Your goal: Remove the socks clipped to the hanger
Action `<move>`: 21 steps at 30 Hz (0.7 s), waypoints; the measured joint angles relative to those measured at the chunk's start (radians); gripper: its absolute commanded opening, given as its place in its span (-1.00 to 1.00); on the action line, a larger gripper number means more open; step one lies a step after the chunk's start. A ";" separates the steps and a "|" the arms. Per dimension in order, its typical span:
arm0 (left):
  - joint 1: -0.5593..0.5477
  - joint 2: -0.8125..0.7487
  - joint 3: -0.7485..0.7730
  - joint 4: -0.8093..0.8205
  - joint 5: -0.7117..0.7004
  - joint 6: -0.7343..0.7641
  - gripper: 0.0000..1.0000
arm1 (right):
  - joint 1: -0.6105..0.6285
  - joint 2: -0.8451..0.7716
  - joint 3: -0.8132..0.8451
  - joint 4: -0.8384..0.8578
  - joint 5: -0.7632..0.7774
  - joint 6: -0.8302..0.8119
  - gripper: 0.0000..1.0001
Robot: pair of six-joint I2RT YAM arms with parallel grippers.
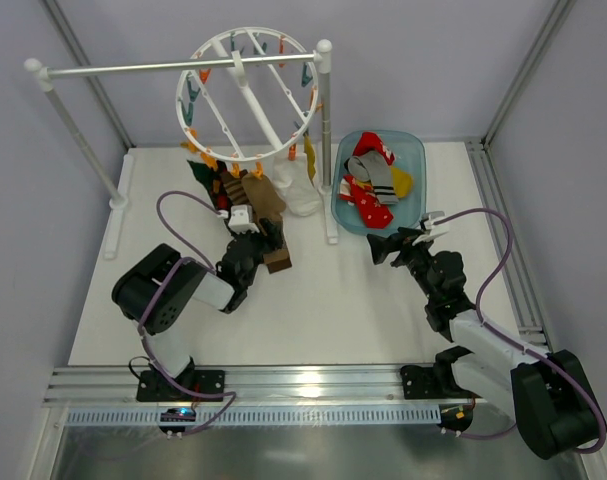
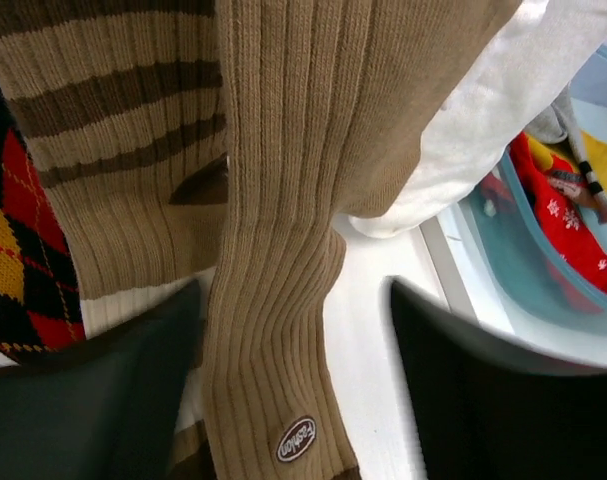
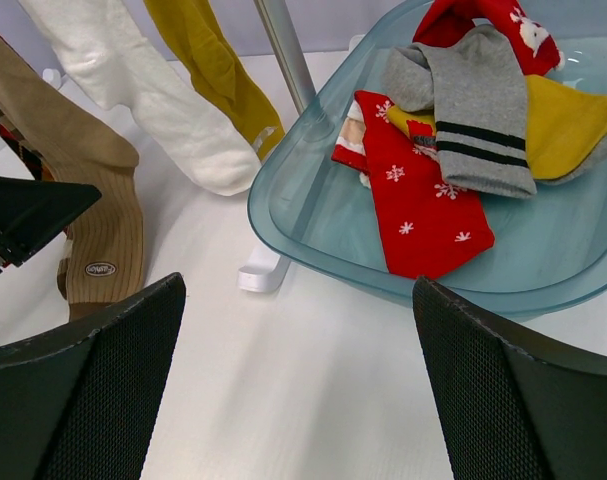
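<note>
The white wheel-shaped hanger (image 1: 245, 95) hangs from a rail at the back. From its lower clips hang an argyle sock (image 1: 202, 173), a brown-and-tan striped sock (image 1: 255, 195), a white sock (image 1: 301, 192) and a yellow sock (image 1: 309, 158). My left gripper (image 1: 271, 240) is open around the tan ribbed sock (image 2: 273, 300). Its left finger (image 2: 93, 390) lies against the fabric, and a gap of table shows before the right finger (image 2: 503, 400). My right gripper (image 1: 383, 246) is open over bare table near the basin, with nothing between its fingers (image 3: 83, 390).
A teal basin (image 1: 415, 152) at the back right holds loose socks: a red snowflake one (image 3: 423, 200), a grey striped one (image 3: 473, 110) and a yellow one (image 3: 568, 120). The rail's right post (image 1: 325, 120) and its foot (image 3: 263, 272) stand between the hanging socks and the basin.
</note>
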 measured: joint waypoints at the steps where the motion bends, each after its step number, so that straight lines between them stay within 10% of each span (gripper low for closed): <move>1: 0.000 0.000 0.000 0.001 0.000 -0.006 0.05 | 0.000 0.000 0.000 0.000 0.000 0.000 0.89; 5: 0.000 0.000 0.000 0.006 0.001 0.003 -0.20 | 0.000 0.002 0.000 0.000 0.000 0.000 0.89; 9: 0.000 0.001 0.003 0.008 0.003 0.005 -0.97 | 0.000 0.013 0.002 0.003 -0.001 0.000 0.88; 21: -0.002 -0.028 -0.095 0.069 0.061 0.005 -1.00 | 0.032 0.031 0.005 0.014 0.000 -0.021 0.88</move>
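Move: The plain brown sock hangs between my open left fingers, its middle about 2 cm ahead, 1 cm to the left and some 6 cm above. The striped sock hangs roughly 5 cm to my left hand's left and 4 cm ahead, the argyle sock about 12 cm left and 5 ahead, and the white sock around 7 cm right and 8 ahead. From my right hand, the brown sock is some 26 cm left and 7 ahead. I finish closing my left fingers, already starting in, until they are fully shut, pinching the plain brown sock low on its hanging length while the hand hardly shifts. Then, keeping the pinch, I start drawing the sock back about 2 cm towards my base and a little down, away from its clip on the hanger. ##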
